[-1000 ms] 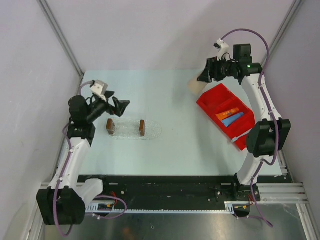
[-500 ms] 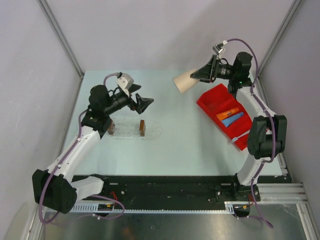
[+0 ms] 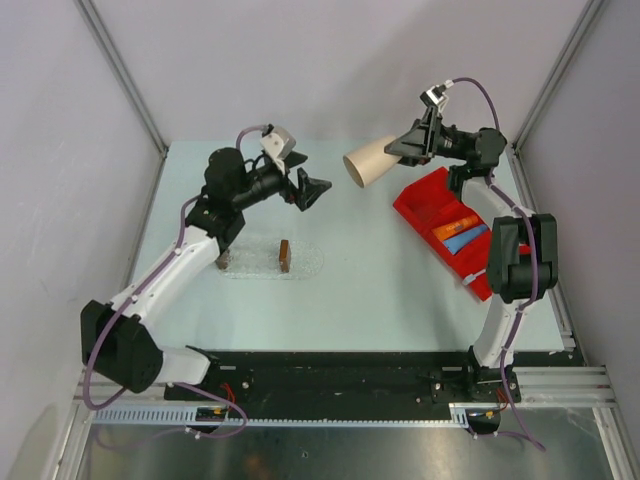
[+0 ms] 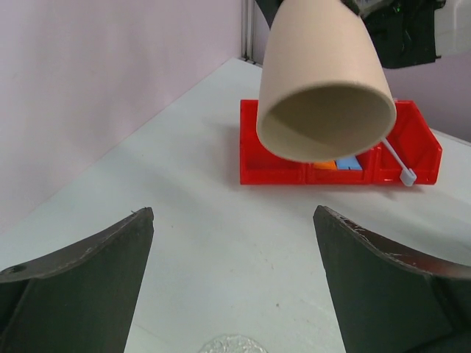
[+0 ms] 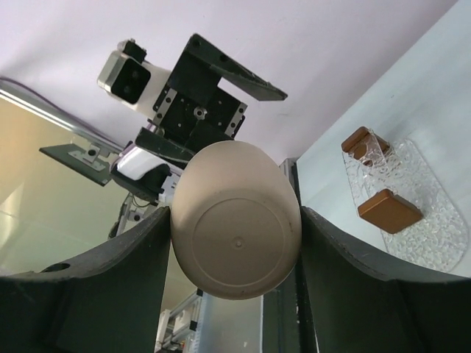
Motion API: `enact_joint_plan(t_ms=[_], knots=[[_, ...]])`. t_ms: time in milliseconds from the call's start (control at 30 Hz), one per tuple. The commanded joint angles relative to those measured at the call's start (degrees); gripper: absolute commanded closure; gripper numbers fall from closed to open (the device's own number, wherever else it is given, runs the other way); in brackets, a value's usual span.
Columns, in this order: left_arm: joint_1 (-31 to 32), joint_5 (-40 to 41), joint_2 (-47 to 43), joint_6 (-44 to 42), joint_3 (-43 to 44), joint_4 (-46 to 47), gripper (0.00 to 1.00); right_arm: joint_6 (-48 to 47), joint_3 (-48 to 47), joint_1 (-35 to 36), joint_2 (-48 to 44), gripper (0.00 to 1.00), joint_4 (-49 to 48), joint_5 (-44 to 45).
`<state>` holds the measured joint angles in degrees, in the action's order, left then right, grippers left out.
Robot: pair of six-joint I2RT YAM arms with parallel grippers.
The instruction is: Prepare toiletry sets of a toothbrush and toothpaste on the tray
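Note:
My right gripper (image 3: 400,151) is shut on a beige cup (image 3: 367,163), held on its side in the air left of the red bin (image 3: 425,200). Its fingers press both sides of the cup's base (image 5: 235,220). The cup's mouth (image 4: 324,121) faces my left gripper (image 3: 316,190), which hangs open and empty (image 4: 234,213) a short way off. The toothbrush (image 4: 398,165), a thin pale stick, leans over the bin's front wall. An orange toothpaste (image 3: 455,229) and a blue toothpaste (image 3: 466,240) lie in the bin. The clear tray (image 3: 305,262) lies below the left arm.
A clear rack with two brown end blocks (image 3: 285,254) (image 3: 221,258) stands on the tray and also shows in the right wrist view (image 5: 389,210). The red bin (image 4: 271,158) sits at the table's right side. Walls close in at left, back and right.
My left arm swung up and right from beside the tray toward the cup. My right arm carried the cup left and tipped it on its side, mouth toward the left gripper.

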<state>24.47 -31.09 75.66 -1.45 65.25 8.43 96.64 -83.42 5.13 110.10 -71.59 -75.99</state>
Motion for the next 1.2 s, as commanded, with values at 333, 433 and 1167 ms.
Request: enact_joint_plan(t_ms=[333,433,1167], knots=[[3.66,-1.60,9.07,2.77,10.24,1.59,0.09,-34.33,-1.48,3.49,-9.29,0.89,35.55,2.51],[3.74,-1.95,10.12,3.03,11.03,1.77,0.10,-36.43,-1.49,3.66,-9.47,0.89,38.18,2.86],[3.66,-12.24,11.80,9.89,9.28,8.18,0.81,-38.37,1.15,5.95,-11.84,0.86,39.86,2.77]])
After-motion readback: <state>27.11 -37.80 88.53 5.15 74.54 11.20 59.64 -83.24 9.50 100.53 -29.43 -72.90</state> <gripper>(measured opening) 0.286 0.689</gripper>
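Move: The cup, base gripped in the right hand and open mouth towards the left gripper, has its middle about 12 cm right, 2 cm ahead and 3 cm above the left hand. From the right hand, the left gripper is some 18 cm left, 4 cm back and slightly lower; the cup's middle is 6 cm left, 1 cm back. The red box lies roughly 20 cm right of the right hand, 1 cm back, far below. Rightward and a little forward, about 5 cm, the left hand reaches for the cup's open rim, dipping slightly and turning clockwise a touch, then closes its wide-open fingers most of the way on the near edge of the rim, seemingly one finger either side of the wall. Meanwhile the right hand carries the cup some 3 cm left towards it, tipping the mouth down slightly and keeping its grip on the base. ##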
